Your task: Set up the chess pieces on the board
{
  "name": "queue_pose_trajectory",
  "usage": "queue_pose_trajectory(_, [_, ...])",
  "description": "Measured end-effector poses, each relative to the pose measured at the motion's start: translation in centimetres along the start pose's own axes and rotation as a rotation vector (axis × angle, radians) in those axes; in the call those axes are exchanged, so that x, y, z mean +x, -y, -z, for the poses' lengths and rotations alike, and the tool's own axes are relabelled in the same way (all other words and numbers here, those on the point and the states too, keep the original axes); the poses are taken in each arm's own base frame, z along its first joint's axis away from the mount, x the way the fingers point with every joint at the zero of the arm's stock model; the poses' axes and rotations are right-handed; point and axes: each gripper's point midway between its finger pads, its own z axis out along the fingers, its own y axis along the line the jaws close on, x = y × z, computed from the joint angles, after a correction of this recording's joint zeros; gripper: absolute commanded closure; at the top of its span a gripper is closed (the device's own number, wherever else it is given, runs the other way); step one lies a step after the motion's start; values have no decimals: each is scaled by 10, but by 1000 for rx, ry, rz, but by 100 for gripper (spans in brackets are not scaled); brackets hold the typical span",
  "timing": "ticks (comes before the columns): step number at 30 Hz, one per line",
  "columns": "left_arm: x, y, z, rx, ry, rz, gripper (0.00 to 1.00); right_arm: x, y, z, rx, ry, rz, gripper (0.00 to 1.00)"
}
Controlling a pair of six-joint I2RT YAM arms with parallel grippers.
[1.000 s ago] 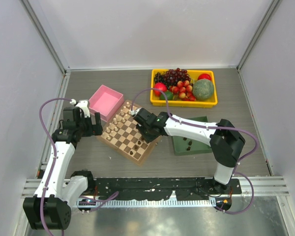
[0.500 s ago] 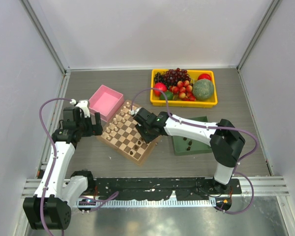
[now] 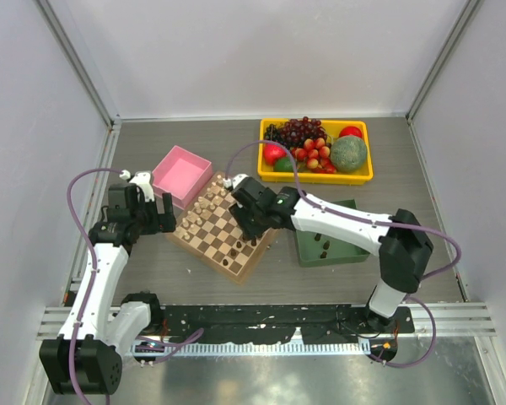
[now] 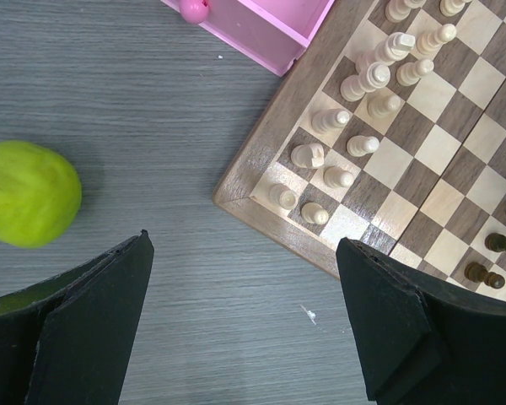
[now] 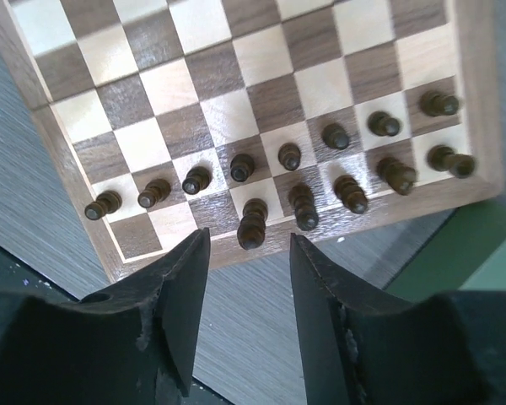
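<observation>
The board (image 3: 222, 228) lies tilted in mid-table, with cream pieces along its far-left side. Two rows of dark chess pieces (image 5: 291, 181) stand along its near-right edge. My right gripper (image 5: 248, 253) hovers open over that edge. One dark piece (image 5: 253, 224) stands free on the back row, just beyond the fingertips. Nothing is between the jaws. In the top view the right gripper (image 3: 246, 221) is above the board's right part. My left gripper (image 4: 244, 321) is open and empty over bare table beside the board's left corner (image 4: 236, 190).
A green tray (image 3: 341, 253) to the right of the board holds a few more dark pieces. A pink box (image 3: 182, 175) sits behind the board. A yellow tray (image 3: 316, 179) of fruit stands at the back. A lime-green fruit (image 4: 25, 202) lies near the left gripper.
The right gripper's jaws have opened, leaving a dark piece standing on the board's near row. Its wrist has shifted slightly back and right. The left arm has not moved.
</observation>
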Motion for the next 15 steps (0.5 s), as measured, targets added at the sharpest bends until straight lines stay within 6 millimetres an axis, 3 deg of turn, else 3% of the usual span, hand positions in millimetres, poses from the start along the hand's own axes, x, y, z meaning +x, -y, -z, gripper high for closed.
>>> queue_pose_trajectory(3, [0, 0, 0, 0, 3, 0, 1, -16, 10, 21, 26, 73, -13, 41])
queue_pose_trajectory(8, [0, 0, 1, 0, 3, 0, 1, -43, 44, 67, 109, 233, -71, 15])
queue_pose_trajectory(10, [0, 0, 1, 0, 3, 0, 1, -47, 65, 84, 160, 296, -112, 1])
queue_pose_trajectory(11, [0, 0, 1, 0, 3, 0, 1, -47, 76, 92, 188, 319, -135, 5])
queue_pose_trajectory(15, [-1, 0, 1, 0, 4, 0, 1, -35, 118, 110, 313, 375, -244, 4])
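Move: The right hand is empty, just above the dark chess piece standing about 1 cm back and 1 cm to its right, some 5 cm down. The nearest dark piece left in the green tray lies roughly 18 cm to the right, level ahead, 7 cm below; the tray's rearmost piece is about 5 cm farther back and 2 cm farther right than that one. From the left hand the nearest tray piece is about 40 cm right, 1 cm back, 10 cm below. Up and to the right, the right hand climbs about 10 cm from the newly placed dark piece, first mostly rising, then sweeping some 11 cm sideways towards the green tray and drifting about 5 cm forward. On the way the part-open fingers spread wide, and the wrist tips the fingertips outward and turns clockwise, each roughly 20 degrees, touching nothing at the end. ##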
